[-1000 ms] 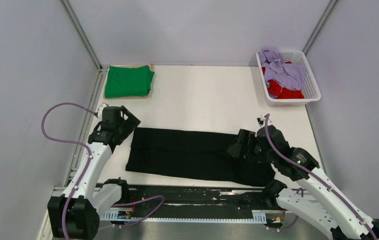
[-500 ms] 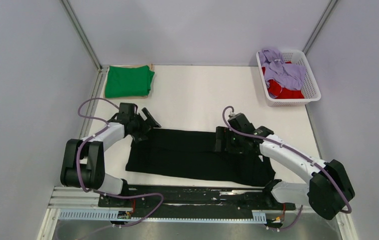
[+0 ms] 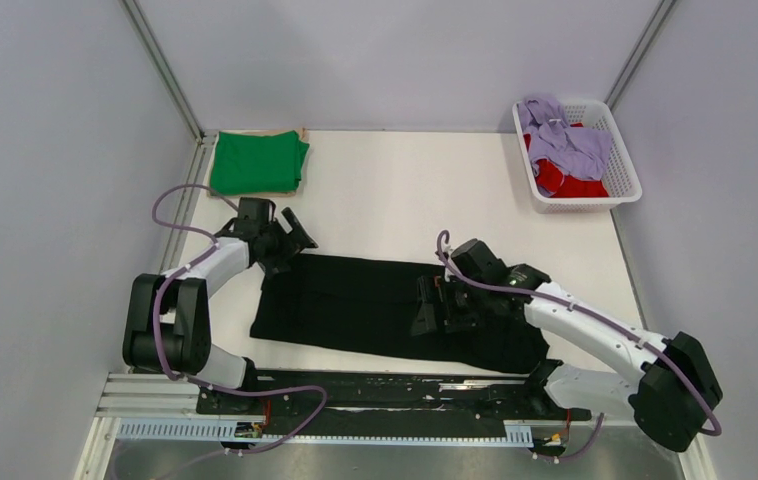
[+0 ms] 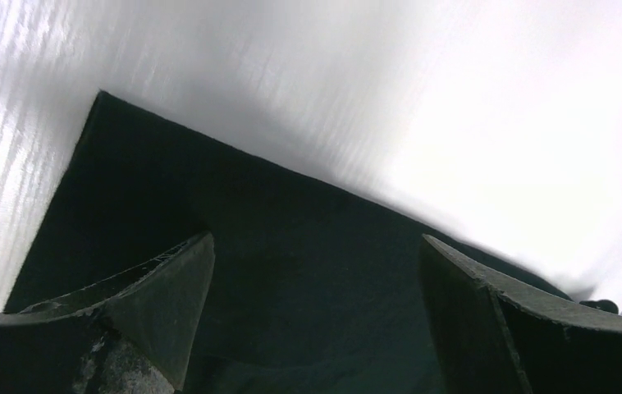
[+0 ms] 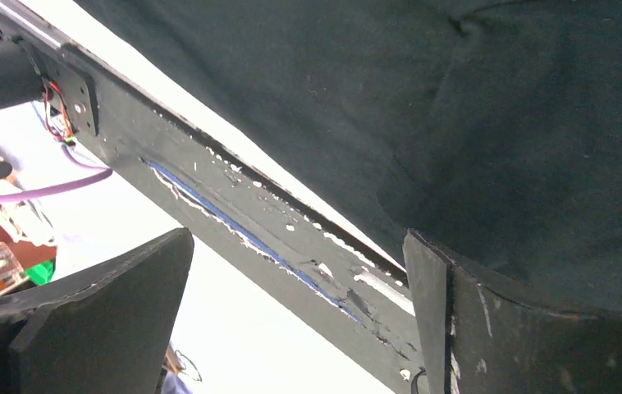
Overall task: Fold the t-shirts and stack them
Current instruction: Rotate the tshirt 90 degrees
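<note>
A black t-shirt (image 3: 375, 305) lies across the middle of the table as a long folded band. My left gripper (image 3: 290, 240) hovers open over its far left corner; in the left wrist view the black t-shirt (image 4: 168, 180) fills the space under the gripper (image 4: 316, 238). My right gripper (image 3: 433, 305) is open above the band's right half. In the right wrist view that gripper (image 5: 299, 234) frames the black t-shirt's (image 5: 455, 98) near edge and holds nothing. A folded green t-shirt (image 3: 257, 163) lies at the back left.
A white lattice basket (image 3: 623, 196) at the back right holds a lavender t-shirt (image 3: 565, 140) and a red one (image 3: 555, 178). A black rail (image 5: 234, 205) runs along the table's near edge. Grey walls close in the left, back and right sides.
The left arm stretched out to the black shirt's far left corner. The right gripper travelled left from the shirt's right end, then toward the near edge. Both stayed open.
</note>
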Tool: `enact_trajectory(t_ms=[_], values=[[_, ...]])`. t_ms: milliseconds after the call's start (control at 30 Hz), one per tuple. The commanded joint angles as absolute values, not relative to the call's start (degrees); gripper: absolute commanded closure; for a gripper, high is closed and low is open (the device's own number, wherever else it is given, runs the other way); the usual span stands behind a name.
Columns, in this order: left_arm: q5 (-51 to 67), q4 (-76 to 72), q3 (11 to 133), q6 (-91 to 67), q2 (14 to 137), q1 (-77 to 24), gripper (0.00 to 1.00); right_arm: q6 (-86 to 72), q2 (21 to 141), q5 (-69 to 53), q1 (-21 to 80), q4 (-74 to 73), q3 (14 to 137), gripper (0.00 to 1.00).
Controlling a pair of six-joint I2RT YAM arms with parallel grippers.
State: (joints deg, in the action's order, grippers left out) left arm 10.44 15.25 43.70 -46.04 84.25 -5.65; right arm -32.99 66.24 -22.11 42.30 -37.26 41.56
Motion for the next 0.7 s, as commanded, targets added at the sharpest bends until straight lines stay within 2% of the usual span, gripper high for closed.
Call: enact_trajectory(t_ms=[0, 200, 333, 500, 667], values=[[9.6, 16.1, 47.6, -43.7, 81.0, -5.4, 0.00, -36.6, 60.0, -14.6, 41.6, -38.6, 43.1, 0.00], [15.4, 15.3, 48.5, -42.0, 77.5, -7.4, 0.00, -45.7, 49.7, -6.1, 34.7, -39.3, 38.5, 0.00], [17.3, 15.6, 47.2, -40.7, 76.6, -12.7, 0.00, -51.6, 46.3, -7.9, 25.4, -39.2, 32.6, 0.00], [20.1, 9.8, 40.5, -43.6, 79.5, -16.2, 0.00, -53.5, 51.3, -10.3, 19.3, -32.7, 26.6, 0.00], [17.5, 11.5, 37.6, -42.6, 82.1, -16.3, 0.00, -50.5, 63.4, -4.9, 16.1, -29.9, 28.9, 0.00]])
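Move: The black t-shirt lies folded into a long strip across the near part of the table. Its middle is about 12 cm back, 21 cm right and 4 cm below the left hand; from the right hand it is some 8 cm ahead, 5 cm left and 7 cm below. The shirt's right end is about 17 cm right and 5 cm ahead of the right hand. The green stack stands roughly 25 cm ahead and 7 cm left of the left hand. The right hand lifts away from the shirt's near edge in a low arc, swings about 11 cm to the right and a little forward towards the shirt's right end, turning some 45 degrees clockwise and sinking to finish about 6 cm lower, close over the cloth. The left hand hops too, rising about 5 cm, then travelling right and back along the strip towards its middle and coming down again near its starting height, turned slightly clockwise; both grippers stay wide open and pinch nothing. ##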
